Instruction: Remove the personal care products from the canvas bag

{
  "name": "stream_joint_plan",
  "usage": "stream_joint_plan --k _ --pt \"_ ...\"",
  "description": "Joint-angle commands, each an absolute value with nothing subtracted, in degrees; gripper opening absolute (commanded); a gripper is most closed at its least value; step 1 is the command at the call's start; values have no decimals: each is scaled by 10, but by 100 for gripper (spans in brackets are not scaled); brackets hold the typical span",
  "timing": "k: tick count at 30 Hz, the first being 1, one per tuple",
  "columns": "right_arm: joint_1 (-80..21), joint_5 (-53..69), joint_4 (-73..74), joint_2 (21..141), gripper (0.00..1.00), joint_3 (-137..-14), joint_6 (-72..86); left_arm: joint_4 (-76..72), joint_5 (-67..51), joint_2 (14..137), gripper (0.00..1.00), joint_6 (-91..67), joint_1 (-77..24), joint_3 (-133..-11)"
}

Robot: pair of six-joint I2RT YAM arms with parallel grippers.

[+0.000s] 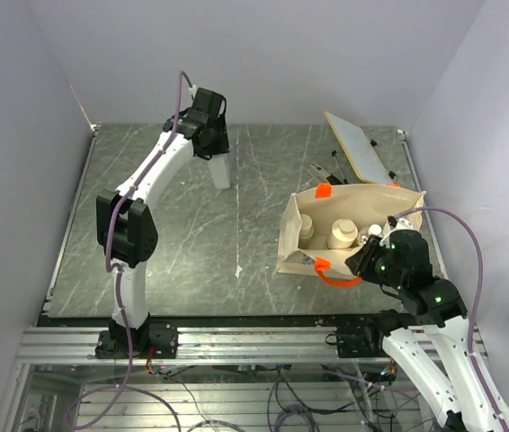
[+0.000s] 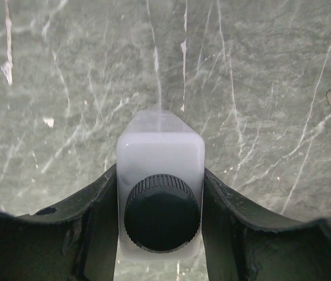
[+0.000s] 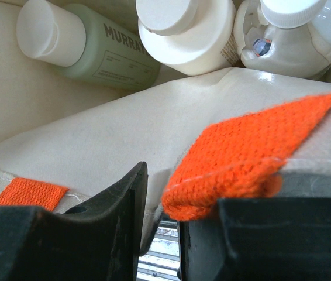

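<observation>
A white rectangular bottle (image 2: 160, 153) with a black cap (image 2: 161, 212) stands upright between the fingers of my left gripper (image 2: 161, 234), which is shut on its sides. From above, that bottle (image 1: 221, 171) hangs under the left gripper (image 1: 218, 160) at the far middle of the table, base down near the surface. The canvas bag (image 1: 301, 261) stands open at the right. My right gripper (image 3: 162, 234) is partly open at its near rim (image 3: 124, 146) beside an orange handle (image 3: 253, 152). Inside lie an olive-green bottle (image 3: 104, 55), a cream round one (image 3: 189, 35) and a white one (image 3: 288, 35).
A flat tan board (image 1: 358, 146) leans at the back right behind the bag, with small dark items (image 1: 325, 171) beside it. Purple walls close in the table on three sides. A metal rail (image 1: 236, 342) runs along the near edge.
</observation>
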State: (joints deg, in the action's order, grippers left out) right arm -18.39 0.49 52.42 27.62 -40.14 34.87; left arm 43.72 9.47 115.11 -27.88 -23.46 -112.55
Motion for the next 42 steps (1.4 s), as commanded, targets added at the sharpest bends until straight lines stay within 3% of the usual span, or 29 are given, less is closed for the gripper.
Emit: stream_joint_plan --k 1,5,10,15,36,38,40,42 --pt "-184 11 505 272 25 -405 339 332 159 1153 7 -198 -254 -1184" --pt "-184 10 505 270 25 -403 342 344 193 1179 7 -198 -267 -1214" --pt "-185 7 506 266 25 -402 348 254 189 1155 7 -200 -273 -1146" --pt "-184 7 508 266 25 -399 351 289 203 1193 7 -219 -275 -1200" --pt "-184 12 506 265 25 -398 348 279 189 1242 8 -263 -277 -1198" --pt "-184 12 505 265 25 -398 348 293 190 1245 25 -262 -277 -1208" --pt "-184 12 505 265 25 -398 348 318 198 1249 53 -263 -277 -1226" --pt "-184 12 505 265 25 -398 348 343 202 1250 70 -262 -277 -1247"
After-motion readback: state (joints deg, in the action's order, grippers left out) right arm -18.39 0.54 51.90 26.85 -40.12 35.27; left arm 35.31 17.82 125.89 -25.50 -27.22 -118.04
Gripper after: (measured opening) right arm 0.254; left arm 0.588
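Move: My left hand already holds the white black-capped bottle near its top. Its standing place on the bare table is some 5 cm farther out, 3 cm to the right and roughly 18 cm below. The canvas bag sits about 44 cm to my left hand's right and 22 cm nearer; the black tools lie about 41 cm right and 6 cm ahead. From my right hand at the bag's rim, that place is about 37 cm out and 37 cm left. I carry the gripped bottle outward and a little to the right with my left hand, lifting it about a centimetre first, then lowering it some 5 cm to bring its base onto the open table. The wrist tips slightly early on, under 10 degrees, to straighten the bottle, and then my hand stays put with the fingers still around it. ##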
